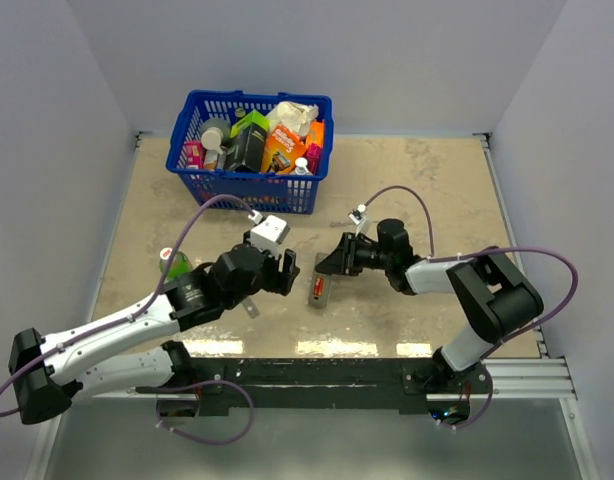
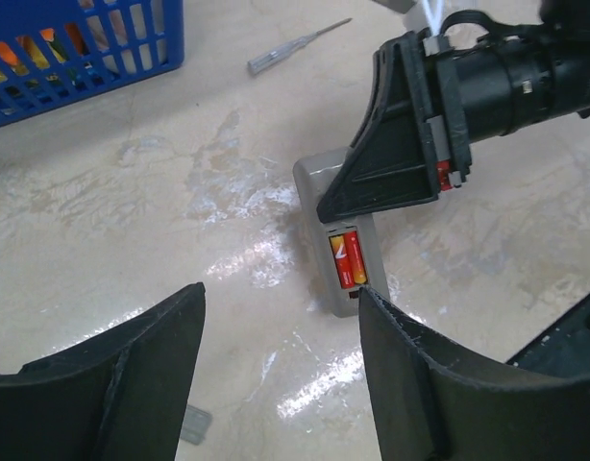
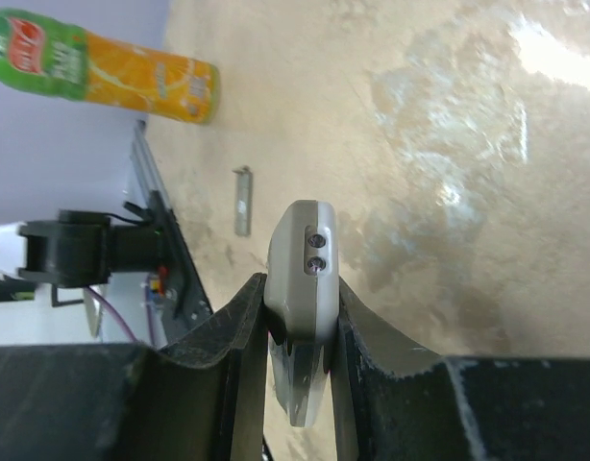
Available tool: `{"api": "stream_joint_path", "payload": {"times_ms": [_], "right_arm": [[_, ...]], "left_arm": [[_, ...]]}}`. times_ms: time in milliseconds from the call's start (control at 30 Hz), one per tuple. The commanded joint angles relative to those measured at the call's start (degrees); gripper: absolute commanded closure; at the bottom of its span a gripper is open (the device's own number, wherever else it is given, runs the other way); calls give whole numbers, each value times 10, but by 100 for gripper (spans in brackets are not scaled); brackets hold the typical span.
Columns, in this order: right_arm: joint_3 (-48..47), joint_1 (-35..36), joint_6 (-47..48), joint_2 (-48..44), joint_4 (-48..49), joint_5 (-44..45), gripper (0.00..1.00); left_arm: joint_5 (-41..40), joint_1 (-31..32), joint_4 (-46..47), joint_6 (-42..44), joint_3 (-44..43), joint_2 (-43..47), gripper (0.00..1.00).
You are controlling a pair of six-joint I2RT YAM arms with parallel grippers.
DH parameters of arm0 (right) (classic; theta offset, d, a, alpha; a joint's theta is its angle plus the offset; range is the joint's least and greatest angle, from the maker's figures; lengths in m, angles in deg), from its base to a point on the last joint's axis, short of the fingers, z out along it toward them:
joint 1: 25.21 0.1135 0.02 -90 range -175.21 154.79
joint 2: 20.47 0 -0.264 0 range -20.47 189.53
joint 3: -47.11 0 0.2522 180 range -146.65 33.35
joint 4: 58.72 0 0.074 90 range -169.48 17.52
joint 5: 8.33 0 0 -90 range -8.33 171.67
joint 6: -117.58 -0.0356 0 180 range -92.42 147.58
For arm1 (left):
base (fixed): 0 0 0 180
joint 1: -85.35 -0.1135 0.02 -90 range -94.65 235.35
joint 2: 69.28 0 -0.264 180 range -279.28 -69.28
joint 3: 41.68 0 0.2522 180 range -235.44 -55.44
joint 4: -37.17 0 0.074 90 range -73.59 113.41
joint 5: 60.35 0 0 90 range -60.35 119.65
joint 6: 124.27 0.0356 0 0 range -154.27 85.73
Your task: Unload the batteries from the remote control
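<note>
The remote control (image 2: 317,181) is held back-up above the table, its grey body clamped edgewise between my right gripper's (image 3: 300,286) jaws. Two red-orange batteries (image 2: 347,261) sit side by side in its open recess. From above, the remote control (image 1: 319,291) is over mid-table with my right gripper (image 1: 329,266) shut on its far end. My left gripper (image 2: 281,300) is open just short of the remote's near end, its right fingertip (image 2: 372,305) almost at the recess, with nothing between the fingers. From above, my left gripper (image 1: 288,272) is just left of the remote.
A blue basket (image 1: 187,160) of groceries stands at the back. A green-orange bottle (image 3: 112,72) lies at the left. The small grey cover piece (image 2: 194,424) rests beside my left fingers. A thin grey tool (image 2: 297,46) lies beyond the remote.
</note>
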Motion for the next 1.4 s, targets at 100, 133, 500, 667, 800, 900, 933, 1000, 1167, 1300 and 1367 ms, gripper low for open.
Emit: {"api": "stream_joint_path", "payload": {"times_ms": [100, 133, 500, 667, 800, 900, 933, 1000, 1167, 1300, 1367], "right_arm": [[-46, 15, 133, 22, -144, -19, 91], [-60, 22, 158, 23, -160, -15, 90], [-109, 39, 197, 55, -226, -29, 74], [-128, 40, 222, 57, -268, -1, 62], [-139, 39, 215, 45, -289, 35, 55], [-140, 38, 187, 23, -288, 70, 50], [-139, 38, 184, 16, -291, 82, 47], [-143, 33, 182, 1, -305, 121, 37], [-167, 3, 196, -43, -343, 201, 39], [-215, -33, 224, -40, -368, 319, 36], [-238, -41, 236, -21, -376, 360, 34]], "left_arm": [[52, -4, 34, 7, 51, 85, 30], [56, -4, 39, 15, 67, 94, 30], [149, -4, 68, 103, 68, 94, 30], [158, -4, 21, 131, 42, 82, 31], [151, -4, 10, 150, 52, 126, 30], [139, -4, 21, 152, 72, 167, 28], [138, -3, 23, 152, 75, 174, 28], [140, -3, 21, 149, 77, 190, 27], [128, -3, 8, 151, 75, 215, 27], [121, -3, 6, 151, 76, 236, 27], [109, -3, 4, 151, 76, 246, 27]]}}
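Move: Below and nearer the base lies the bare patch of table where the right hand will set the remote control, about 6 cm back, 1 cm left and 8 cm down. It already grips the remote's far end, so the remote's middle is some 4 cm back and 2 cm lower. The screwdriver lies about 13 cm ahead and 8 cm right; the battery cover about 11 cm back and 22 cm left. From the left hand the remote is some 9 cm right, 2 cm ahead and 12 cm below. Lowering the remote about 3 cm with a slight draw back and counter-clockwise turn, the right hand opens while sinking a little more and lets go of the remote on the table. It then climbs and swings forward and right towards the screwdriver, ending some 8 cm ahead, tips dipped. The empty, open left hand backs off about 5 cm, then rises. ##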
